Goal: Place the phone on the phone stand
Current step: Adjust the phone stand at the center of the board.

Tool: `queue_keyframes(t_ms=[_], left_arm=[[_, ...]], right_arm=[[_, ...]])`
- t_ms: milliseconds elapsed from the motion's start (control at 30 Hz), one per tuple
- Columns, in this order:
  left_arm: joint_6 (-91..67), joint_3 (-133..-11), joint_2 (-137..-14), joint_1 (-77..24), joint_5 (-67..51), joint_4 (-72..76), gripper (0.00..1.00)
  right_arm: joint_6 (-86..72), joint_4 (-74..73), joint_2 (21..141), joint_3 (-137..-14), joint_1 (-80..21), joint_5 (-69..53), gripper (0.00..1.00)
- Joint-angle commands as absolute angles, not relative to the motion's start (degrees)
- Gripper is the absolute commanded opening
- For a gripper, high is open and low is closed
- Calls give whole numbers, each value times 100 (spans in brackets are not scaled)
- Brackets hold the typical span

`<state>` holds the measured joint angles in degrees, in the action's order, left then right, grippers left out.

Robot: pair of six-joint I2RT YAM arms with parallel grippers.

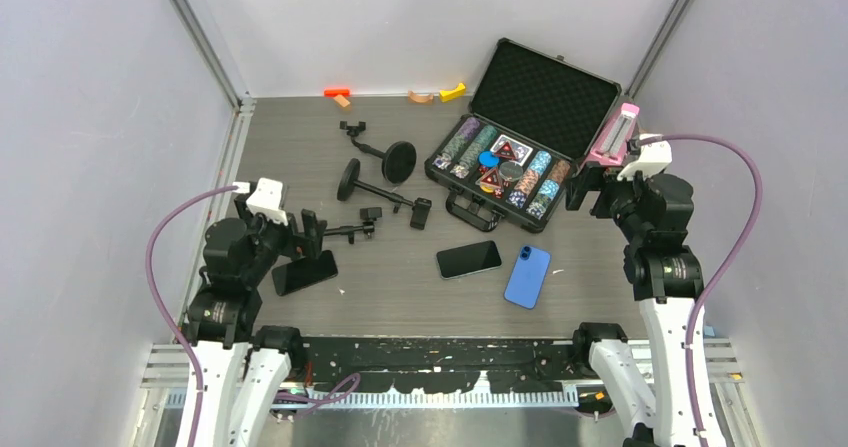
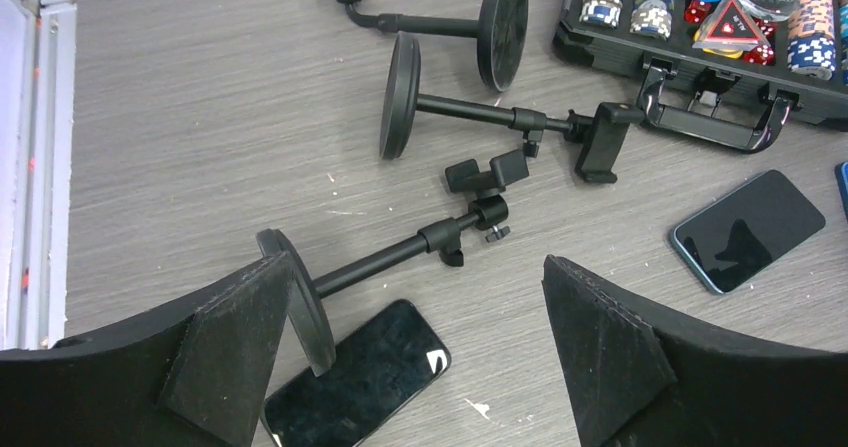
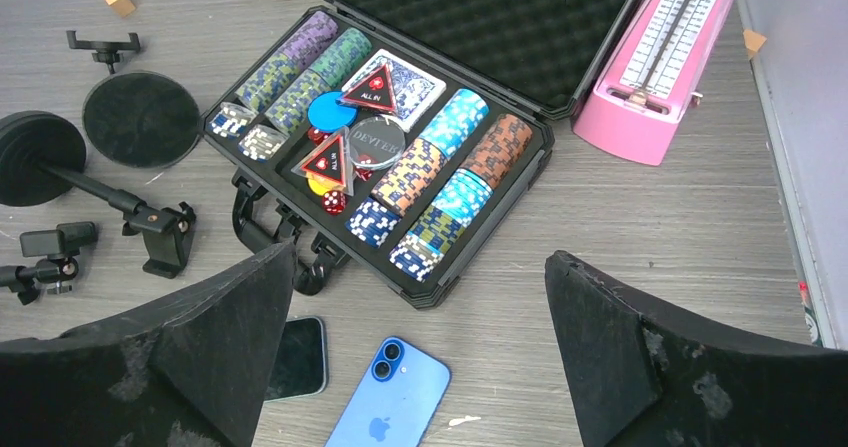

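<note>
Three phones lie flat on the table: a black phone [image 1: 304, 272] [image 2: 360, 377] at the left, a dark screen-up phone [image 1: 468, 259] [image 3: 298, 357] in the middle, and a blue phone [image 1: 527, 276] [image 3: 392, 402] face down beside it. Three black phone stands lie on their sides: the nearest stand [image 1: 345, 232] [image 2: 390, 257] has its round base resting over the black phone, with a second stand [image 1: 385, 192] [image 2: 480, 112] and a third stand [image 1: 385, 152] [image 2: 440, 22] farther back. My left gripper [image 1: 310, 232] [image 2: 418, 267] hangs open above the nearest stand and black phone. My right gripper [image 1: 590, 187] [image 3: 420, 257] is open and empty, above the table behind the blue phone.
An open black poker chip case [image 1: 525, 132] [image 3: 400, 147] stands at the back right, its handle toward the phones. A pink metronome [image 1: 612, 137] [image 3: 665, 57] stands right of it. Small wooden blocks [image 1: 337, 94] lie along the back wall. Grey walls close in both sides.
</note>
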<state>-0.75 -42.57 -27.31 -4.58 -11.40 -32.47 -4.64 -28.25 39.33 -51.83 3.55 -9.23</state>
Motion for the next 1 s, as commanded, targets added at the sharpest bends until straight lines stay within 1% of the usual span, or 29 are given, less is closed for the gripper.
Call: queue_keyframes(t_ms=[0,167,400,467,567,667,833,967], left_arm=[[127,-4319,-2718,-435,-1110,-2914,98],[239,-4547,-2674,-435,-941,-3119,98],[636,-5350,-3216,-431,-1058,-4012,98],[1012,-5494,-3439,-431,-1315,-4424,98],[1987,-5668,-3739,-431,-1829,-5389,98],[2774,-5690,-3958,-435,-1673,-6023,98],[2993,-5357,-4247,-435,-1054,-5881,98],[2918,-5350,-4478,-432,-1442,-5722,98]], right_arm=[[-379,-2526,3850,-5223,369,-838,100],[-369,-2488,3786,-5178,369,-900,100],[-289,-2487,3825,-5147,369,-987,100],[-232,-2514,3908,-5142,369,-986,100],[-170,-2592,4036,-5153,369,-1100,100],[-92,-2680,4097,-5167,369,-1447,100],[-36,-2742,4102,-5185,369,-1672,100],[-35,-2768,4126,-5166,369,-1735,100]])
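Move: The near phone stand lies on its side with its middle about 6 cm ahead of my open left hand, 2 cm to its right and some 18 cm below. The black phone is roughly 4 cm back and 2 cm left of that hand, about 20 cm down; a second stand lies some 14 cm ahead and 16 cm right. From my right hand the near stand is about 58 cm left, 2 cm back and 22 cm below. I lift my left hand about 3 cm, then swoop it down some 9 cm, drawing back and a little left, to come lower over the black phone beside the near stand. On the way down I tip the fingers towards the table, roll the left side up and turn clockwise, bringing the gripper more across the stand's rod, fingers wide open. My right hand only eases slightly left and down. ##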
